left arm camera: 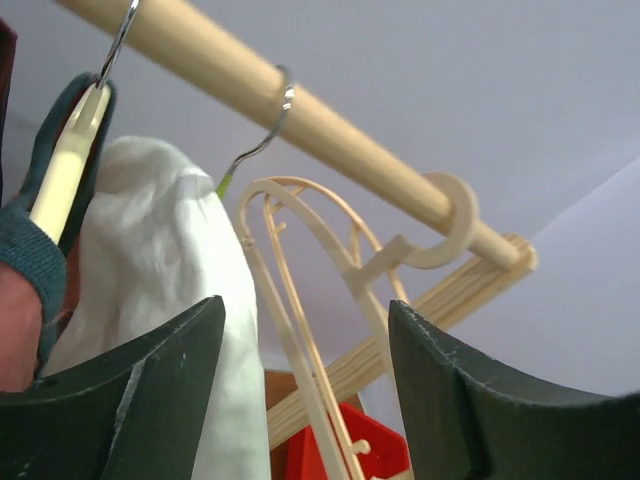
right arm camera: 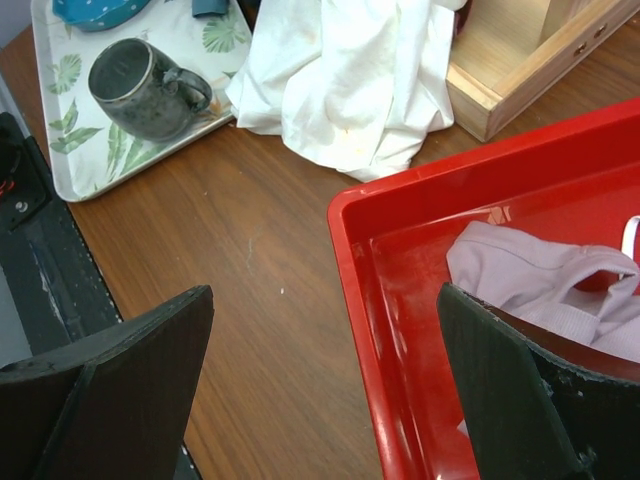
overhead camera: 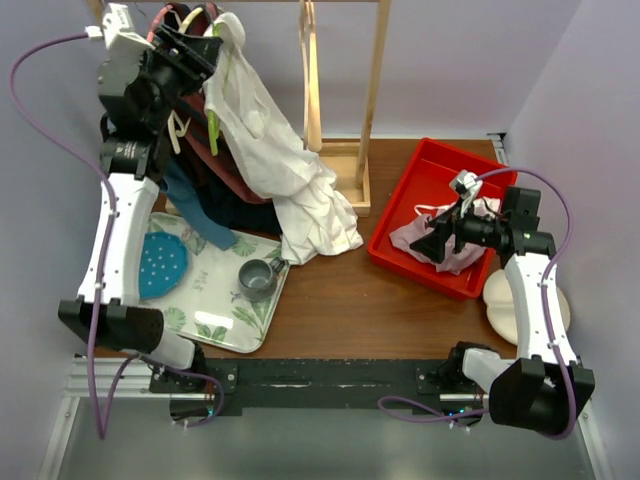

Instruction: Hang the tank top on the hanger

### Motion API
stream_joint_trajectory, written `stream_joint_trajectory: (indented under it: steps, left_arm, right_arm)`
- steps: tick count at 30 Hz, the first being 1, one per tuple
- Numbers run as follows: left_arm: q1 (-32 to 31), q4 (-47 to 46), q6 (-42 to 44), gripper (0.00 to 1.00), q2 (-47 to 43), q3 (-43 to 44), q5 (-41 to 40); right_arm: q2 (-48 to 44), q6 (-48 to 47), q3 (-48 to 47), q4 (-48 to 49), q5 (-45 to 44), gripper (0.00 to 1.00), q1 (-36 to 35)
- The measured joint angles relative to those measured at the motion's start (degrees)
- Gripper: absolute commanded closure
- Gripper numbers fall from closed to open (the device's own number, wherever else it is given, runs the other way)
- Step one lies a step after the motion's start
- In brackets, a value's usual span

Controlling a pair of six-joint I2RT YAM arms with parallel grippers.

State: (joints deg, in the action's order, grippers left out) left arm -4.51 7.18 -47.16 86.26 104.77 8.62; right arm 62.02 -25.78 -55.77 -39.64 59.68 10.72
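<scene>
The white tank top (overhead camera: 285, 160) hangs from the rail at the top left, and its lower end lies bunched on the table (right arm camera: 350, 70). In the left wrist view it is draped over the lime-green hanger (left arm camera: 224, 184), of which only the green neck under a metal hook shows. A green strip of the hanger (overhead camera: 214, 128) also peeks out along the top's left edge. My left gripper (overhead camera: 200, 48) is raised just below the rail beside the top, open (left arm camera: 305, 400), holding nothing. My right gripper (overhead camera: 437, 243) hovers open over the near-left rim of the red bin (right arm camera: 325, 400).
A cream hanger (left arm camera: 330, 250) and a teal-covered one (left arm camera: 60, 170) share the wooden rail (left arm camera: 330, 130). Dark clothes (overhead camera: 215, 190) hang behind the top. A pale wooden hanger (overhead camera: 312, 80) is on the rack. The leaf-print tray (overhead camera: 215, 320) carries a mug (overhead camera: 257, 278) and a blue bowl (overhead camera: 160, 265). The red bin (overhead camera: 400, 255) holds a mauve-pink cloth (right arm camera: 540, 280).
</scene>
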Motion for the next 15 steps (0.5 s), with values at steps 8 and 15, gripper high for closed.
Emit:
stream_joint_trajectory:
  steps: [8,15]
  left_arm:
    - [0.0,0.2,5.8,0.14,-16.2,-6.4,-1.5]
    - [-0.8,1.6,14.1,0.07,-28.5,-16.3,-1.4]
  right_arm:
    - [-2.0,-1.4,0.0,-0.4,-0.6,0.01,1.8]
    - [-3.9,-1.0,-0.9,-0.7,-4.8,0.02,4.5]
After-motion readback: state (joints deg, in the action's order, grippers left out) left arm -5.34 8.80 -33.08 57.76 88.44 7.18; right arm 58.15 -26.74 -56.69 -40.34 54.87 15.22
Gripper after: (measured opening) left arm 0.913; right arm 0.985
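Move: The left hand is empty and just short of the rail: the green hanger's hook, with the white tank top on the hanger, sits about 6 cm ahead, 1 cm left and 8 cm above. On the rail level with that hook, the cream hanger's hook is some 7 cm to its left and the wooden hangers' hooks about 14 cm to its right. From the right hand, the green hanger's hook is roughly 25 cm ahead, 40 cm left and 40 cm up. The left hand draws back quickly towards its base, about 16 cm away from the rail and the hung tank top, rising some 6 cm before dipping a little, while its empty fingers open wider and tip up about 15 degrees, its left side rising. The open right hand starts a slow shift of about 3 cm to the right over the red bin, rising slightly and turning a little clockwise, holding nothing. ##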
